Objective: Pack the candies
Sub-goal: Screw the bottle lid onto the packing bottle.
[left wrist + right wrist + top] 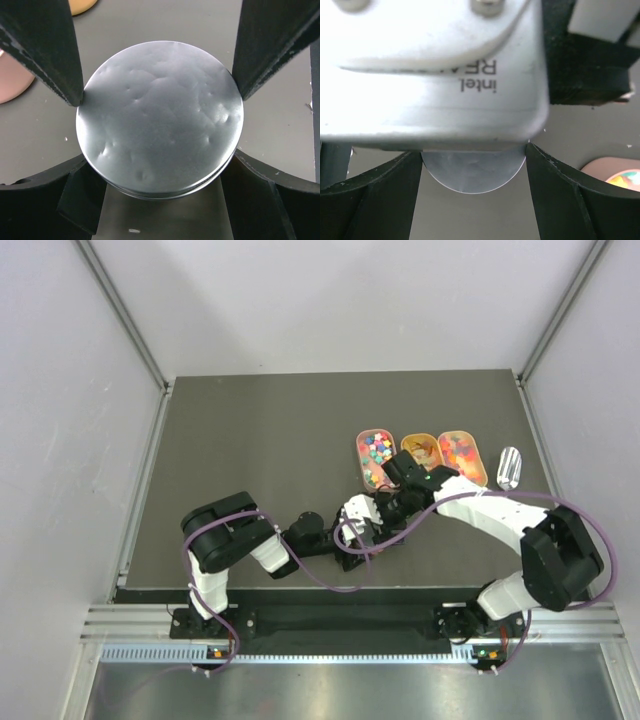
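The candies lie in three oval trays at the back right: multicoloured stars point(376, 450), yellow-orange pieces point(424, 450) and red-orange ones point(461, 448). Both grippers meet over a small round jar near the table's front middle. The jar's silver lid point(160, 120) fills the left wrist view. My left gripper point(159, 157) is shut on the jar's sides, just under the lid. My right gripper point(474, 152) comes from the opposite side, and its fingertips point(65, 75) press on the lid's rim point(472, 172). From above, the jar is hidden under the two grippers point(360, 530).
The three trays point(359, 462) stand side by side just behind the right gripper; one rim point(600, 167) shows in the right wrist view. A clear shiny object point(510, 468) lies right of them. The left wrist camera point(435, 70) blocks most of the right wrist view.
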You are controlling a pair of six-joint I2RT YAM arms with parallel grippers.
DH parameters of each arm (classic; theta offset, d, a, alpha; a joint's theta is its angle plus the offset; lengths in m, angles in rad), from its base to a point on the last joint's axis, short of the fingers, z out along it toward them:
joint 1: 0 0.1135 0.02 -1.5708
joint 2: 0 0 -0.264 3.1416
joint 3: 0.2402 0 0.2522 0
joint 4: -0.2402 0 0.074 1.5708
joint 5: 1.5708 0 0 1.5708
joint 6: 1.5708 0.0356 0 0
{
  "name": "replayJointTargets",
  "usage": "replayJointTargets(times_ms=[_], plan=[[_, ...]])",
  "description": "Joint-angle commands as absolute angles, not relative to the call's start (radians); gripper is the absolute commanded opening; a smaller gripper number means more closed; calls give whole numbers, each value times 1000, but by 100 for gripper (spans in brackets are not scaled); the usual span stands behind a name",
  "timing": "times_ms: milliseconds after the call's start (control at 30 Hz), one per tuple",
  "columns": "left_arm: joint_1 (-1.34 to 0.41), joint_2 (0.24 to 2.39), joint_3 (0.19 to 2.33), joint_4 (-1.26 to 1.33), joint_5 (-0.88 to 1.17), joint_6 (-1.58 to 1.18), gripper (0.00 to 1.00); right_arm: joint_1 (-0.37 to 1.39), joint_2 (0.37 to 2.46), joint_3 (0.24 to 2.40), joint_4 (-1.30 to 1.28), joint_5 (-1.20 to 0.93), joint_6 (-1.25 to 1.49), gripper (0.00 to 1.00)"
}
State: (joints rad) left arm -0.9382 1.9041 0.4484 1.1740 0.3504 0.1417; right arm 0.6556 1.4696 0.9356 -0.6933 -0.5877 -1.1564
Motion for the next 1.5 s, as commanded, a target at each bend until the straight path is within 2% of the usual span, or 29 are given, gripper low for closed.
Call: replayJointTargets(times_ms=[0, 200, 400, 433, 533, 567, 800, 967, 1167, 1467], plan=[[-922, 1922, 456, 1019, 199, 160, 74, 732, 1539, 812, -617, -540, -950, 60], [-925, 1924, 463, 1002, 176, 164, 74, 765, 1513, 767, -572, -525, -868, 60], [-936, 1934, 465, 1002, 178, 175, 74, 767, 1502, 772, -551, -489, -825, 66], [-936, 1933, 465, 1002, 178, 176, 74, 767, 1502, 776, -554, -485, -825, 69], [-939, 1936, 460, 1009, 183, 176, 74, 764, 1497, 784, -560, -474, -847, 85], [-939, 1937, 457, 1011, 183, 175, 74, 761, 1497, 790, -563, -472, -857, 99], [-945, 1941, 465, 980, 146, 172, 76, 703, 1462, 845, -612, -508, -942, 100], [-945, 1954, 480, 954, 146, 178, 76, 649, 1448, 902, -715, -522, -1103, 100], [-943, 1976, 495, 943, 147, 175, 76, 588, 1528, 1012, -830, -528, -1172, 100], [-923, 1970, 503, 920, 127, 156, 75, 538, 1562, 1063, -965, -515, -1296, 100]])
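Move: The lid sits on the bottle and is already pinched between my right fingers, right at my right hand point; the bottle's middle is about 4 cm below. My left hand holds the bottle's side, with the lid some 5 cm above that hand. Counted from my right hand, the pink candy box lies about 20 cm ahead and 2 cm to the right, and the yellow box about 22 cm ahead and 13 cm to the right, both roughly 7 cm lower. I finish the clockwise twist of the lid with my right hand, only about 10 degrees more and almost on the spot, then spread my fingers wide to let go of its rim. After that my left hand, still gripping the bottle, carries it some 2.5 cm forward and turns about 7 degrees counter-clockwise, while my open right hand goes along about 3 cm forward and 2 cm to the right, straddling the lid. ##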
